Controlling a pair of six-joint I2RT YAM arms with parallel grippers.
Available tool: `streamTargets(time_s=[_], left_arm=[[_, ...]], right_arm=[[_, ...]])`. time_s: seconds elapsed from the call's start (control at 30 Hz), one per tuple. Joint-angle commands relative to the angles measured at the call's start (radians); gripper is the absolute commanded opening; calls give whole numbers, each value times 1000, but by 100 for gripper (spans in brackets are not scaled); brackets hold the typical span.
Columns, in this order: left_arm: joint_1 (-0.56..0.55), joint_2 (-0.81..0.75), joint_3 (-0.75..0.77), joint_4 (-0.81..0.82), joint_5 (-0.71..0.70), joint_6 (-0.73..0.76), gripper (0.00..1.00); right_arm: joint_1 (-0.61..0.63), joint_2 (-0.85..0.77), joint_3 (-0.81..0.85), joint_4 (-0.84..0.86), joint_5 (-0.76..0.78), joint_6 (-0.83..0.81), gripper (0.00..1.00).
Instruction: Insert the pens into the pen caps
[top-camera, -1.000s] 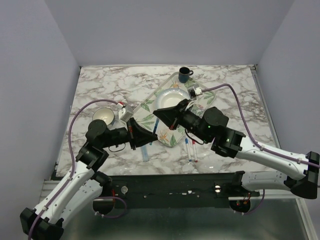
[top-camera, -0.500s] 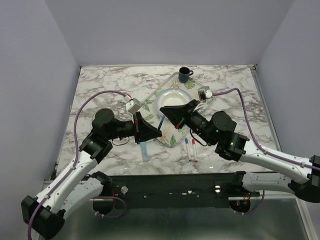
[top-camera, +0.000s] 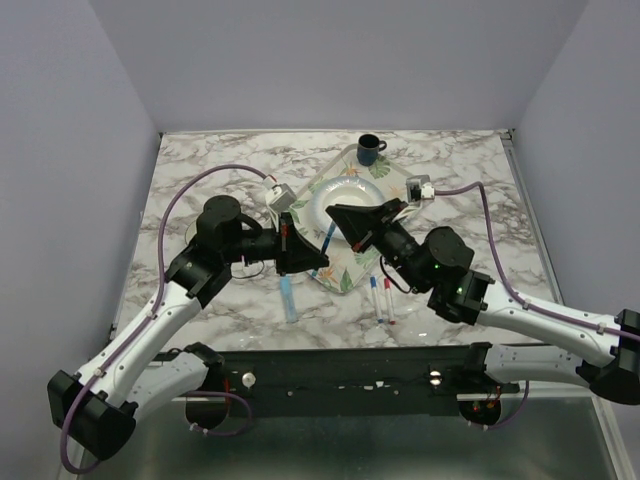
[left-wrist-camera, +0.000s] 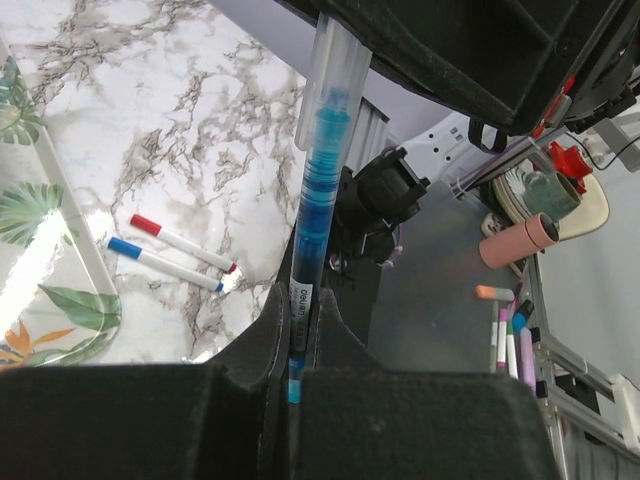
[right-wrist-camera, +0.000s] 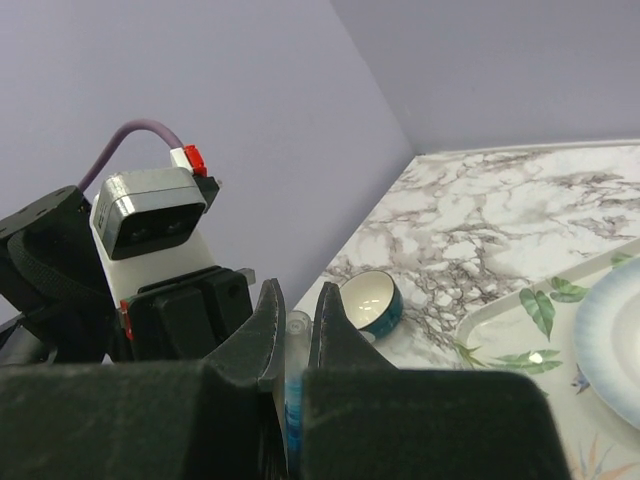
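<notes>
A dark blue pen (left-wrist-camera: 318, 200) runs from my left gripper (left-wrist-camera: 300, 300), which is shut on its lower end, up into a clear pen cap (left-wrist-camera: 335, 70). My right gripper (right-wrist-camera: 297, 300) is shut on that cap (right-wrist-camera: 300, 330). From above, both grippers meet over the tray's near-left corner, left gripper (top-camera: 318, 262) below right gripper (top-camera: 338, 214), with the pen (top-camera: 328, 240) between them. On the marble lie a light-blue marker (top-camera: 289, 298) and two white markers (top-camera: 377, 298), one with a red end (left-wrist-camera: 180, 243), one with a blue end (left-wrist-camera: 160, 262).
A leaf-patterned tray (top-camera: 345, 278) holds a white plate (top-camera: 330, 195). A dark mug (top-camera: 369, 149) stands at the tray's far corner. A teal bowl (right-wrist-camera: 368, 300) sits left of the tray, hidden under my left arm from above. The table's near edge (top-camera: 330, 345) lies just past the markers.
Both arms moved right and farther from the near edge, keeping the pen and cap between them. The left arm has risen and now covers the bowl.
</notes>
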Motion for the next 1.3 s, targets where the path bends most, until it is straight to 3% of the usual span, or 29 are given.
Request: streamTargets(time_s=[0.0,0.4,0.53,0.67,0.7,0.83,0.87,0.9,0.97,1.0,1.1,1.2,1.27], left_arm=[[29,40,186,260,-259,3,0],[117,55,218,225,-245,39,0],[120,32,197,208,-225,56,0],[120,-30,108,217,-206,50,0],[118,-59,90,208,-205,55,0],[118,-130,-2,131,-215,72,0],[118,-142,-15,122,-213,70,0],[118,-164,-26,110,-215,63,0],[118,-185,-53,67,-244,53,0],[117,-205,-62,41,-267,50,0],[111,-231,-98,-45,-397,0,0],[82,-238,-162,-79,-497,-133,0],[48,-236,-222,-98,-559,-228,0]], right_arm=[[165,91,-122,-347,-306,66,1],[263,113,-174,-379,-277,146,1],[263,65,-148,-443,-184,176,1],[263,22,-13,-548,-24,170,2],[263,16,40,-566,13,166,10],[263,-37,139,-579,177,121,18],[263,-51,153,-585,205,118,25],[263,-68,163,-586,225,120,38],[263,-123,173,-597,292,127,51],[263,-145,170,-605,312,138,63],[263,-244,119,-642,349,173,83],[263,-350,53,-704,392,242,99],[263,-396,18,-789,429,319,100]])
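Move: The left gripper holds the pen upright; its cap, already over the pen's upper end in the right fingers, is about 6 cm above that hand, 4 cm farther out and 2 cm right. From the right hand, the pen's middle is some 5 cm below, 3 cm back and 1 cm left. Some 26 cm below the left hand are the loose blue pen, 6 cm ahead and 13 right, the red pen 3 cm beyond that to the right, and the light-blue tube, 6 ahead and 8 left. Keep the pen pinched in the left gripper and press the cap down over it, sinking the right hand about 2 cm while the left dips about half as much. Then open the right fingers wide to let go of the cap and back that hand off some 7 cm towards the base and as far right; swing the left hand left and forward about 5 cm, turning it some 25 degrees counter-clockwise. ##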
